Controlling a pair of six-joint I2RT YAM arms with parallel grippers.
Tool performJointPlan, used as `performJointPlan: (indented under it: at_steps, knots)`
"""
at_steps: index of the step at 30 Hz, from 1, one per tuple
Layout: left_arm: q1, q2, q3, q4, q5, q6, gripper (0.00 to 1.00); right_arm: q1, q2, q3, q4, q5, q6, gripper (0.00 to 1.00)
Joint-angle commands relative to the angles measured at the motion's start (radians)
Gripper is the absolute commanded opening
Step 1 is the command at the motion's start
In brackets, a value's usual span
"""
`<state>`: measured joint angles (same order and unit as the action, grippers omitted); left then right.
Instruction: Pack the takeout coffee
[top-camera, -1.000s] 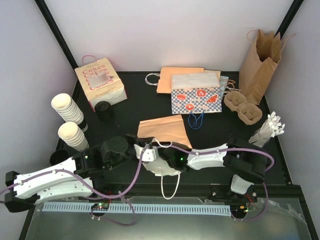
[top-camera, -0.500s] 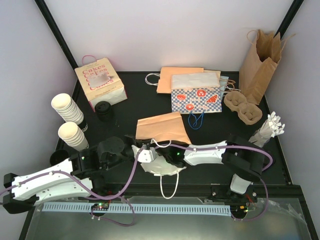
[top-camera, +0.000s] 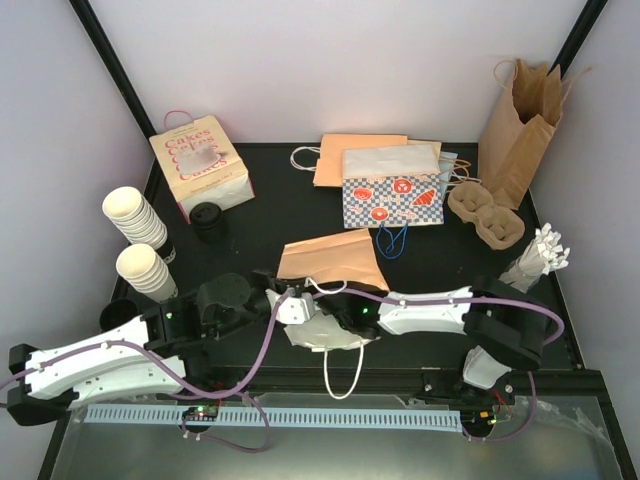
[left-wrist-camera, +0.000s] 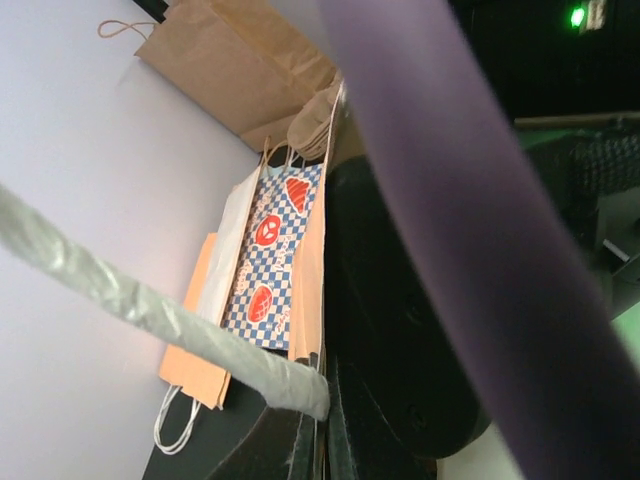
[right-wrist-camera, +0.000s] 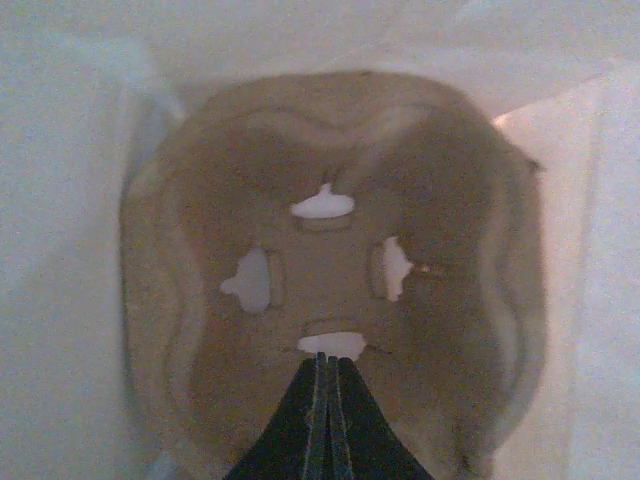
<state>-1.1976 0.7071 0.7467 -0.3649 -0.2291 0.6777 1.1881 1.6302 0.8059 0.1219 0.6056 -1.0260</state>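
A stack of black lids sits at the back left next to the pink-lettered box, far from both grippers. A paper bag (top-camera: 322, 335) lies near the front edge. My left gripper (left-wrist-camera: 325, 400) is shut on the bag's rim where its white twisted handle (left-wrist-camera: 150, 305) joins it. My right gripper (right-wrist-camera: 328, 358) is shut inside the bag, its tips hidden in the top view. Those tips rest against a brown pulp cup carrier (right-wrist-camera: 330, 270) at the edge of one of its holes. I see nothing between them.
The "Cakes" box (top-camera: 200, 165) and two stacks of lidless cream cups (top-camera: 135, 215) stand at the left. The held bag is brown outside and white inside. Checkered bag (top-camera: 392, 188), another pulp carrier (top-camera: 485, 215), tall brown bag (top-camera: 520, 125) and white cutlery (top-camera: 535, 258) fill the back right.
The right arm has stretched out, its elbow swinging to the right. The held bag has shifted slightly. Both grippers stay shut.
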Motion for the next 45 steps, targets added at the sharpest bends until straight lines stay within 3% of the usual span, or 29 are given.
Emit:
performJointPlan:
  at_steps: [1,14,21,28,35,45]
  knots:
    - [-0.012,0.012,0.017,0.041,-0.003,-0.025,0.02,0.008,-0.110,0.039,-0.113,0.009,0.084,0.01]
    - [-0.003,0.026,0.021,0.038,-0.059,-0.032,0.02,0.022,-0.302,0.210,-0.599,-0.199,0.191,0.01]
    - [0.015,0.028,0.037,0.021,-0.079,-0.056,0.02,0.021,-0.361,0.307,-0.740,-0.290,0.203,0.01]
    - [0.035,0.035,0.070,-0.015,-0.067,-0.103,0.02,0.022,-0.419,0.332,-0.758,-0.330,0.198,0.01]
    - [0.061,0.040,0.079,-0.038,-0.060,-0.138,0.02,0.022,-0.506,0.331,-0.686,-0.435,0.234,0.01]
    - [0.104,0.045,0.094,-0.050,-0.059,-0.157,0.02,-0.006,-0.578,0.377,-0.600,-0.448,0.297,0.01]
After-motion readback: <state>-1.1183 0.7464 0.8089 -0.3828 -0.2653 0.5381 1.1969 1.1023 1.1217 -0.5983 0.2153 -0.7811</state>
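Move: At the far rim of the paper bag, the left hand keeps its pinch. The right hand sits deep inside the bag; the stretch of far rim it heads for lies about 18 cm above, 8 cm back and 3 cm to its right. The cup carrier is at its fingertips, some 2 cm ahead and 3 cm below, while the bag's near rim lies about 18 cm back, 2 cm right and 16 cm up. From the left hand, that rim stretch is roughly 2 cm ahead and 3 cm right, at its height. Withdrawing from the cup carrier, the shut right hand climbs about 18 cm and draws back some 8 cm, drifting right as it goes up through the bag to the far rim beside the left hand; its fingers tip down and swing leftward, and its left side rolls up about 20 degrees. The left hand keeps the rim pinched and eases nearly 3 cm forward and slightly up. ##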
